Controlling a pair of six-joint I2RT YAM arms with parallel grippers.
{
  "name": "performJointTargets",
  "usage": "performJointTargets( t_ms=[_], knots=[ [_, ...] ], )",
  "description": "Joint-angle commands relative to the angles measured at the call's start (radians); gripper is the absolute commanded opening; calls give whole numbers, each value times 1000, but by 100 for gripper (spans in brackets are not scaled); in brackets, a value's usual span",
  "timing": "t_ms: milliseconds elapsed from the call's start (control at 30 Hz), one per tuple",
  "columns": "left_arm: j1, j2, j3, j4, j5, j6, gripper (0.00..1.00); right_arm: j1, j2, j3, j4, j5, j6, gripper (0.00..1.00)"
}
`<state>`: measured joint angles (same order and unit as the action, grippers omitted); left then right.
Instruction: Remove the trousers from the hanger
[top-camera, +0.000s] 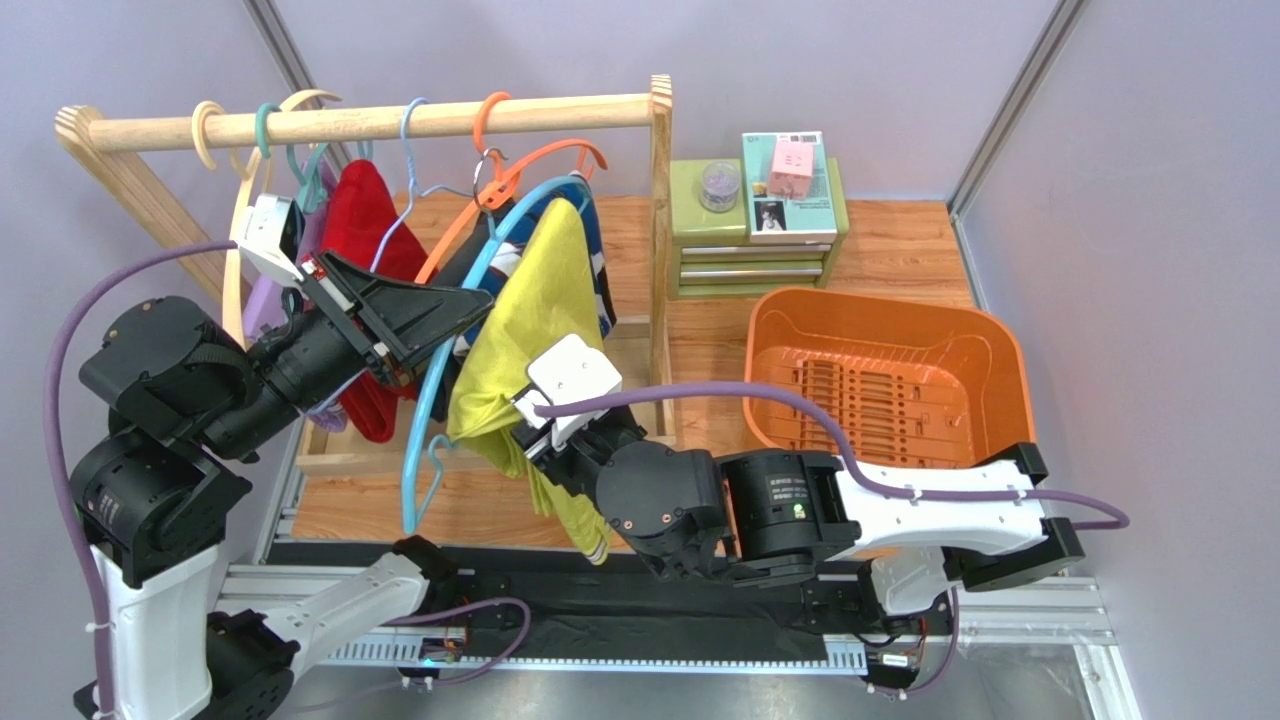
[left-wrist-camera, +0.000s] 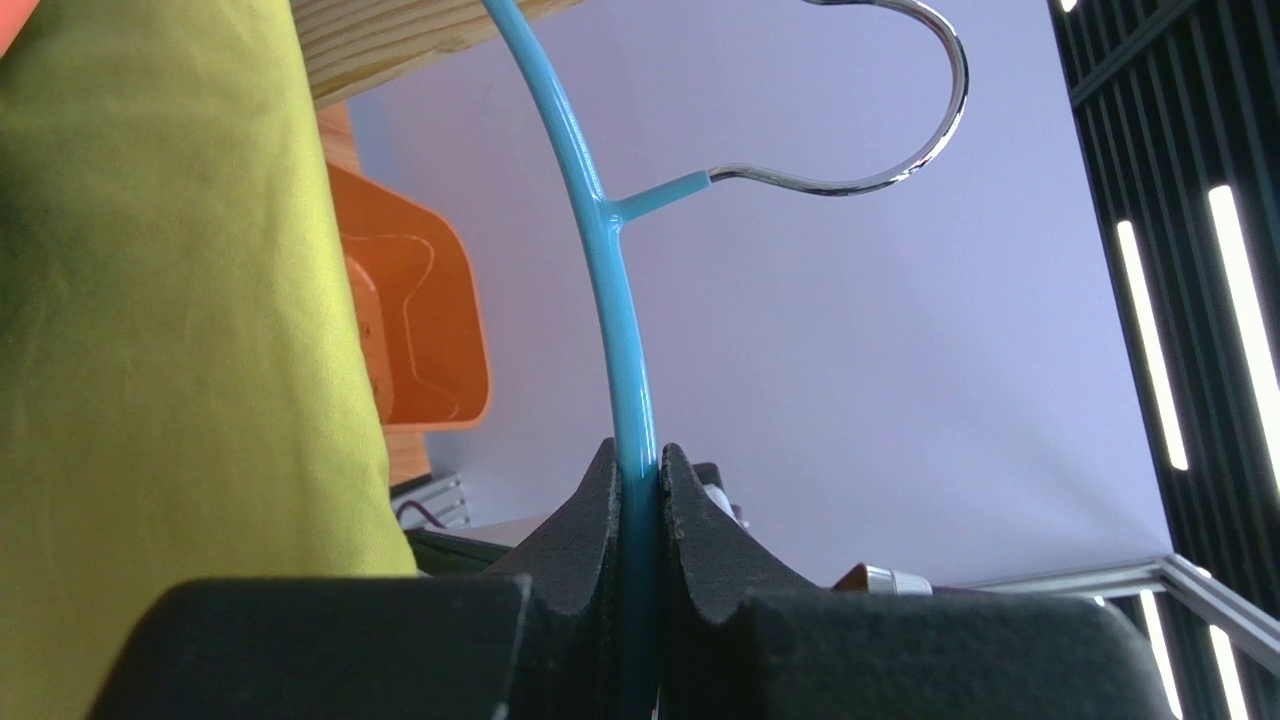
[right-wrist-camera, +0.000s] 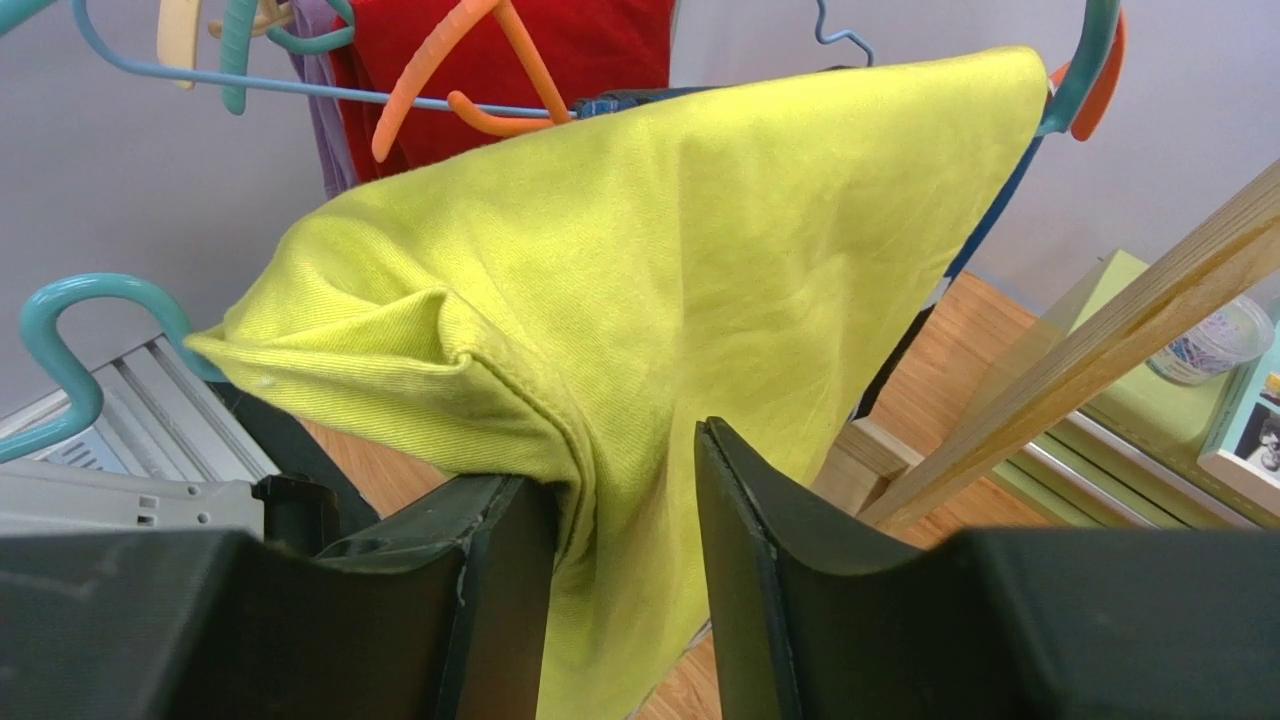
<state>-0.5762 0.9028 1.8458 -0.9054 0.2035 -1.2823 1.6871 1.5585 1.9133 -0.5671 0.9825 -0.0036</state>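
Observation:
The yellow-green trousers hang draped over a blue hanger in front of the wooden rack. Navy printed trousers show just behind them. My left gripper is shut on the blue hanger's thin arm, which runs up between its pads. My right gripper sits low at the yellow-green cloth. A fold of that cloth hangs between its jaws. The left finger touches the fold, and a gap remains beside the right finger.
A wooden rail carries several more hangers and a red garment. An orange basket stands at the right. Behind it is a stack of green boxes. The rack's upright post stands close to the trousers.

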Motion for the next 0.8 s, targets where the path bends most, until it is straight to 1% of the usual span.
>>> performJointTargets(
  t_ms=[0, 67, 133, 267, 367, 400, 500, 667, 733, 767],
  knots=[
    [-4, -15, 49, 161, 53, -15, 0, -15, -35, -2, 23, -10, 45, 44],
    [-4, -10, 52, 161, 53, -14, 0, -17, -22, 15, 13, -24, 48, 45],
    [-4, -10, 55, 161, 53, -17, 0, -15, 5, 33, 6, -39, 51, 50],
    [-4, -4, 62, 165, 59, -18, 0, -15, 37, 61, 3, -70, 57, 57],
    [-4, 4, 67, 166, 65, -20, 0, -15, 55, 73, 13, -91, 56, 66],
    [-4, 2, 70, 166, 68, -20, 0, -15, 66, 75, 18, -87, 57, 70],
    [-4, 7, 75, 165, 74, -17, 0, -17, 86, 82, 41, -45, 48, 77],
    [-4, 8, 78, 168, 80, -15, 0, -33, 132, 112, 62, 25, 62, 80],
    [-4, 10, 79, 168, 82, -15, 0, -35, 146, 118, 67, 5, 65, 83],
    [-4, 11, 79, 169, 83, -14, 0, -35, 150, 119, 65, -1, 73, 88]
  ],
)
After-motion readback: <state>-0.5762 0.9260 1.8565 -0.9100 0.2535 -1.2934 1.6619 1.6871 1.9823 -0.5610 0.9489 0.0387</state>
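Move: The middle of the yellow trousers lies about 5 cm ahead of the right hand and a little below it; its fingers are around bunched cloth at the near part. The blue hanger's middle is some 6 cm ahead, 4 cm to the left and 4 cm higher. The patterned trousers are about 12 cm ahead and 3 cm to the right, a little lower. From the left hand, shut on the hanger, the yellow trousers' middle is roughly 4 cm back, 3 cm right and 10 cm down. Leftward and down, the right hand shifts about 4 cm left and 2.5 cm lower, easing back slightly and then forward again, towards the near end of the blue hanger. Its fingers spread from partly open to wide, freeing the bunched yellow cloth from between them, though the cloth still hangs over its left finger. The left hand keeps the hanger pinched, almost still. ##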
